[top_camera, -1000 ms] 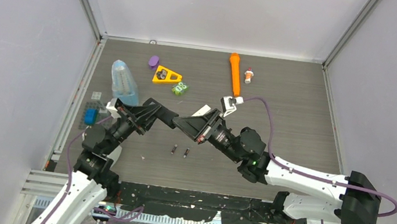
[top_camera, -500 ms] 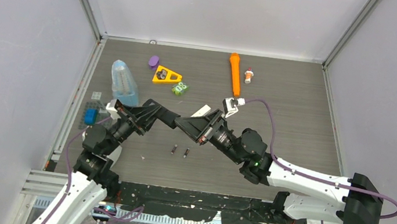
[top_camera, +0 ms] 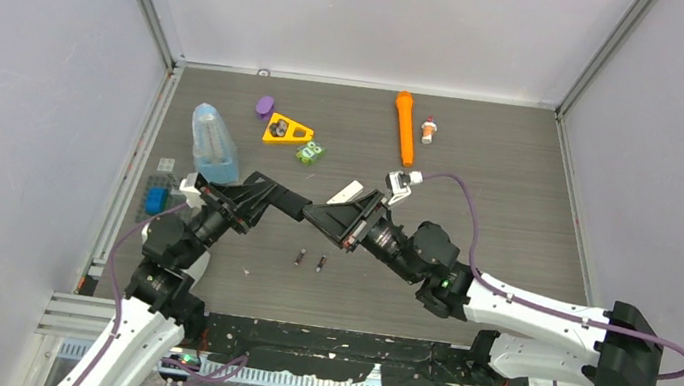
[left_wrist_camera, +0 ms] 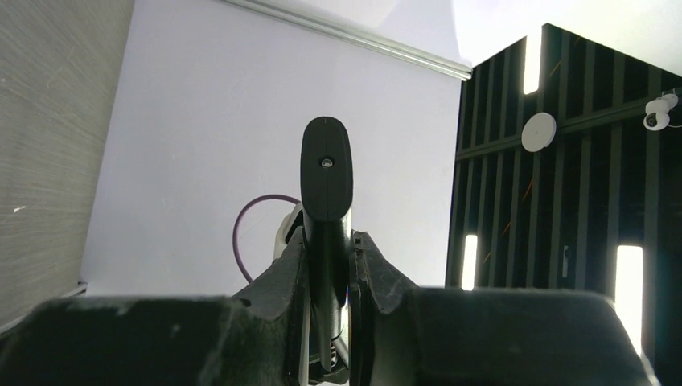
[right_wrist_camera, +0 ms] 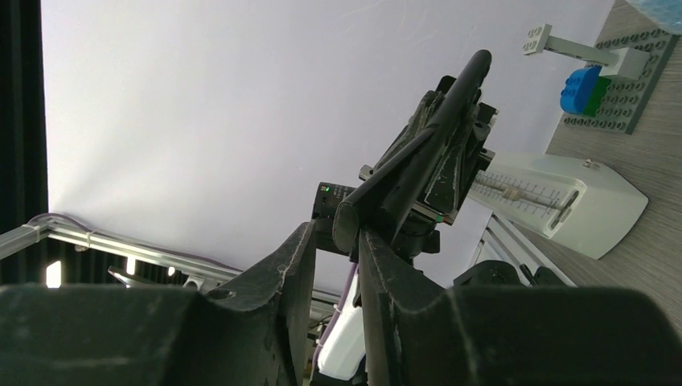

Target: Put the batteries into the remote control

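Observation:
The remote control (left_wrist_camera: 326,177) shows as a slim dark bar seen edge-on, with my left gripper (left_wrist_camera: 328,237) shut on its lower part. In the right wrist view the remote control (right_wrist_camera: 418,161) runs down from the left gripper (right_wrist_camera: 454,141) to my right gripper (right_wrist_camera: 336,233). Its rounded end lies against one right finger, with a gap to the other. From above, the left gripper (top_camera: 282,201) and right gripper (top_camera: 315,215) meet tip to tip over the table's middle. Two batteries (top_camera: 299,259) (top_camera: 321,264) lie on the table just in front of them.
A small white flat piece (top_camera: 346,192) lies behind the right gripper. At the back are an orange stick (top_camera: 405,126), a small figure (top_camera: 429,130), a purple piece (top_camera: 264,105), a yellow triangle (top_camera: 287,130) and a green block (top_camera: 309,153). At left stand a clear blue bottle (top_camera: 212,142) and a grey studded plate (top_camera: 160,190).
My right gripper's jaws have opened off the end of the remote control. The right arm has shifted slightly to the right. The left arm keeps its hold and has not moved.

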Tool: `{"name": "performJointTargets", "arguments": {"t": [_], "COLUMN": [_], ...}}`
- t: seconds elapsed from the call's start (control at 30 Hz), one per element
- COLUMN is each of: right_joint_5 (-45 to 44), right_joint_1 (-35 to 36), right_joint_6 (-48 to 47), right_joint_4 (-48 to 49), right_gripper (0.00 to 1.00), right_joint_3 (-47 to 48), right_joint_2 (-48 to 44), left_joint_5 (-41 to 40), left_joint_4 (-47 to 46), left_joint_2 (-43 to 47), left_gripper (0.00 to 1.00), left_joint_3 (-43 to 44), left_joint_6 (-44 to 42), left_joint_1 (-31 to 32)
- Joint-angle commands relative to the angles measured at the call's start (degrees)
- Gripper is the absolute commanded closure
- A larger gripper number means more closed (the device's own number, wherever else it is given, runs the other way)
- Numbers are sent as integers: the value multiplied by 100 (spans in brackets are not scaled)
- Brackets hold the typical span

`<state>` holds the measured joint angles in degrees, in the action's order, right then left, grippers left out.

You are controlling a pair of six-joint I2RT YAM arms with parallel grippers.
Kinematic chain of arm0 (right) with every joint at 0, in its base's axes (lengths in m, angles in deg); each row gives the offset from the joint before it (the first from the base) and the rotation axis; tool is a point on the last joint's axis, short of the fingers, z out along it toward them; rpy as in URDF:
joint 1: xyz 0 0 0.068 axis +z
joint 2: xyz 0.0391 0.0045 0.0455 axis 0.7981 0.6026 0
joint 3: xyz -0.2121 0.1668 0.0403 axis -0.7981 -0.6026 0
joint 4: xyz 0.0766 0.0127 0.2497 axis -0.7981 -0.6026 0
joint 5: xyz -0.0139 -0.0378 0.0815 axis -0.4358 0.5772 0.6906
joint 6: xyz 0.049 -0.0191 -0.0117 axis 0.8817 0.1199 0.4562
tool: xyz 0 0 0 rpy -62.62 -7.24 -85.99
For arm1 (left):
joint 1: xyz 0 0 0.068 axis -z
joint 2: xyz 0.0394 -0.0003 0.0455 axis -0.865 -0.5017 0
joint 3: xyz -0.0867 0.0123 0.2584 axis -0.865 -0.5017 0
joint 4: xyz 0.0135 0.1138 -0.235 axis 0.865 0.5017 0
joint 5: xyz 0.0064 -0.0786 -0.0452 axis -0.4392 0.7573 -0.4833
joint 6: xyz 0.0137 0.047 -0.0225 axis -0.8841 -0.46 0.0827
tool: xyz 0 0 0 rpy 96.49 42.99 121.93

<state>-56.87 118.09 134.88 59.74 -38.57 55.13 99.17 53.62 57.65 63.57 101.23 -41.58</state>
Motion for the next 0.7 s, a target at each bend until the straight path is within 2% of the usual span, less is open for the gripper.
{"name": "performJointTargets", "arguments": {"t": [0.0, 0.23, 0.4, 0.53, 0.67], "right_joint_5": [-131, -133, -112, -146, -154], "right_joint_1": [-20, -15, -43, -49, -46], "right_joint_6": [-72, -40, 76, 82, 9], "right_joint_4": [-145, -285, -871, -1642, -2699], "right_gripper": [68, 66, 61, 48, 30], "right_joint_3": [-10, -97, -56, 104, 461], "right_joint_2": [-219, -403, -669, -806, -728], "left_joint_5": [-307, -327, -353, -388, -380], "left_joint_4": [6, 7, 39, 122, 282], "left_joint_2": [65, -22, -15, 3, 3], "left_gripper": [100, 100, 100, 100, 100], "left_joint_3": [236, 250, 247, 279, 394], "left_joint_6": [-194, -366, -449, -565, -912], "left_joint_1": [-20, -18, -20, -20, -20]}}
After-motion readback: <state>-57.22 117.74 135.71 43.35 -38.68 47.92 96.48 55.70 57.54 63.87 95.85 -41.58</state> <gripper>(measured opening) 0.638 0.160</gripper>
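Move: The remote control is held in the left fingers, its middle roughly 2 cm to their right and level with them. From the right hand point, which is at the remote's right end, that middle lies about 5 cm left, 4 cm ahead and slightly lower. Two loose batteries lie on the table some 32 cm below the right hand and 6 cm ahead, one 4 cm to its left, one 1 cm to its right; the white cutter is about 20 cm ahead and 2 cm right. The remote's right end comes clear of the right fingers, which start part-open around it and spread to about twice that gap while the hand backs off, first rightward about 2 cm, then mostly dropping, some 2.5 cm in all, with a slight roll. The left hand keeps its pinch, sinking about 1 cm and rolling some 5 degrees. ##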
